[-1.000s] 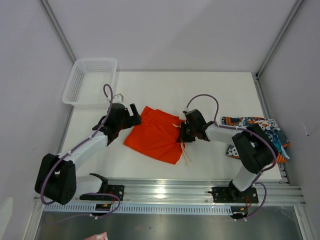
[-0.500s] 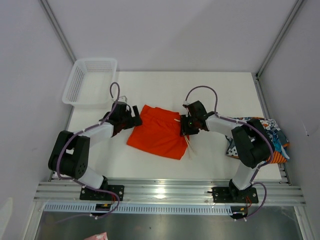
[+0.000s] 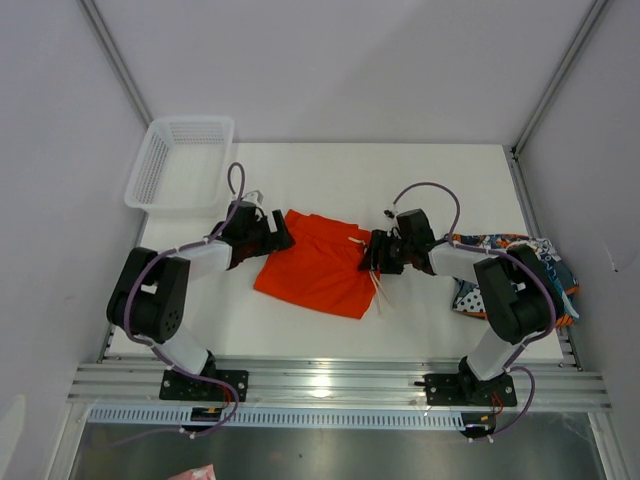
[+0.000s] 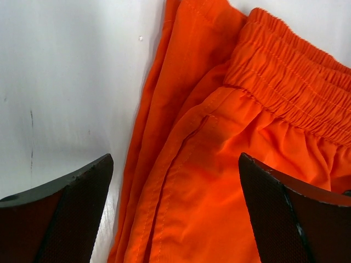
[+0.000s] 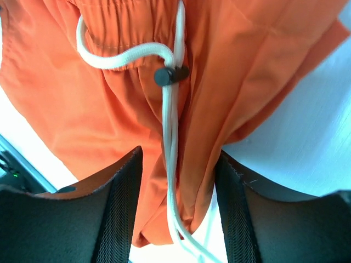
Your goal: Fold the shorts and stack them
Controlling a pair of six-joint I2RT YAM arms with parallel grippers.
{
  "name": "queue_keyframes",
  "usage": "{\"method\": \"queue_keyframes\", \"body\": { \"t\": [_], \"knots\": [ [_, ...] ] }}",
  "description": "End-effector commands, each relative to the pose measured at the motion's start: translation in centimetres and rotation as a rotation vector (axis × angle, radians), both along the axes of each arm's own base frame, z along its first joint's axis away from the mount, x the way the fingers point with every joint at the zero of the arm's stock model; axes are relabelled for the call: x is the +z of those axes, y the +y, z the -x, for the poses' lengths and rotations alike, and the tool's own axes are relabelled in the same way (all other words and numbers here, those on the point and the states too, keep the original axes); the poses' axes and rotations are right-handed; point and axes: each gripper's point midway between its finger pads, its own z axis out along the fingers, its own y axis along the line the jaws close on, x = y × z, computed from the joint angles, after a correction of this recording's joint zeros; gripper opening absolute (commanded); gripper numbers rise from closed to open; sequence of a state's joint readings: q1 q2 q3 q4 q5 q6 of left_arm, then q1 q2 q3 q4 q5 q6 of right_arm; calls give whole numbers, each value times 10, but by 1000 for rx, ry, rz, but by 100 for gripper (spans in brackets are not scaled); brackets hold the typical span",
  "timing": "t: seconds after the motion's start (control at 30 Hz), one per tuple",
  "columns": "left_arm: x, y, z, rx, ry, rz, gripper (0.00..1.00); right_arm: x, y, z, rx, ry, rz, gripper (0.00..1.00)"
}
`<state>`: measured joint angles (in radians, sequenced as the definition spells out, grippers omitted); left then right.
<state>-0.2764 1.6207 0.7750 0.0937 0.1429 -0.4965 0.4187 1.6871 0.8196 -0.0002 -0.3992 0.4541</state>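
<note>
The plain orange shorts [image 3: 315,265] lie flat mid-table, white drawstring [image 3: 376,290] trailing off their right edge. My left gripper [image 3: 283,235] stands wide open at their upper left corner; in its wrist view the side edge of the orange shorts [image 4: 219,164] lies between the fingers [image 4: 60,213], the elastic waistband [image 4: 285,82] beyond the right finger. My right gripper [image 3: 372,252] is open at the right edge, with a fold of orange shorts [image 5: 109,109] and the drawstring [image 5: 171,137] hanging loose between its fingers [image 5: 118,213]. The printed shorts [image 3: 520,268] lie crumpled at the right table edge.
A white mesh basket [image 3: 180,160] sits at the back left corner of the white table [image 3: 330,180]. A metal rail [image 3: 330,385] runs along the near edge. Grey walls close in on both sides.
My right gripper has opened but is still at the right edge of the orange cloth. The left arm folded in closer to the shorts' left corner. The shorts shifted slightly farther back.
</note>
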Motion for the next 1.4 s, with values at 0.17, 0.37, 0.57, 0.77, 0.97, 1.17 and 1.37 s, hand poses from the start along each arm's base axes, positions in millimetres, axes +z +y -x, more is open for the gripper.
{"method": "queue_keyframes", "body": {
  "t": [0.17, 0.37, 0.57, 0.77, 0.97, 1.17, 1.37],
  "knots": [
    [-7, 4, -10, 16, 9, 4, 94, -34, -17, 33, -117, 126, 74, 53],
    [-24, -1, 7, -5, 59, 45, 83, -37, -10, 39, -112, 112, 62, 49],
    [-33, -3, 23, 4, 79, 83, 78, -40, -7, 39, -125, 110, 84, 45],
    [-43, -12, 35, -2, 98, 101, 57, -35, -9, 28, -142, 89, 109, 37],
    [-41, -34, 40, -46, 78, 101, 21, -32, -20, 21, -163, 96, 144, 18],
    [-29, -59, 41, -59, 36, 114, 0, -23, -38, 0, -227, 69, 223, 11],
    [-11, -79, 41, -33, -16, 112, 0, -1, -67, -20, -311, 46, 331, 0]
  ]
}}
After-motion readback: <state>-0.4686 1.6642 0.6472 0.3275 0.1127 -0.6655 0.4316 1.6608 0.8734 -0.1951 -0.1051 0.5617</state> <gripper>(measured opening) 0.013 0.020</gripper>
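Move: The left hand, wide open, straddles the red shorts' left edge about 3 cm above it; the shorts' middle lies roughly 8 cm right and 5 cm back. The white basket stands some 25 cm left and 20 cm ahead. The right hand, half open, already straddles their right edge; their middle is about 12 cm left and 2 cm back, and the drawstring hangs 5 cm back and 2 cm right. Both hands close on the red shorts: the left fingers sink about 2 cm and pinch the left edge while travelling some 7 cm right and 4 cm back. The right fingers shut on the right edge; that hand first eases about 1.5 cm back and left, then swings some 5 cm right and 2 cm forward, turning about 15 degrees clockwise. ##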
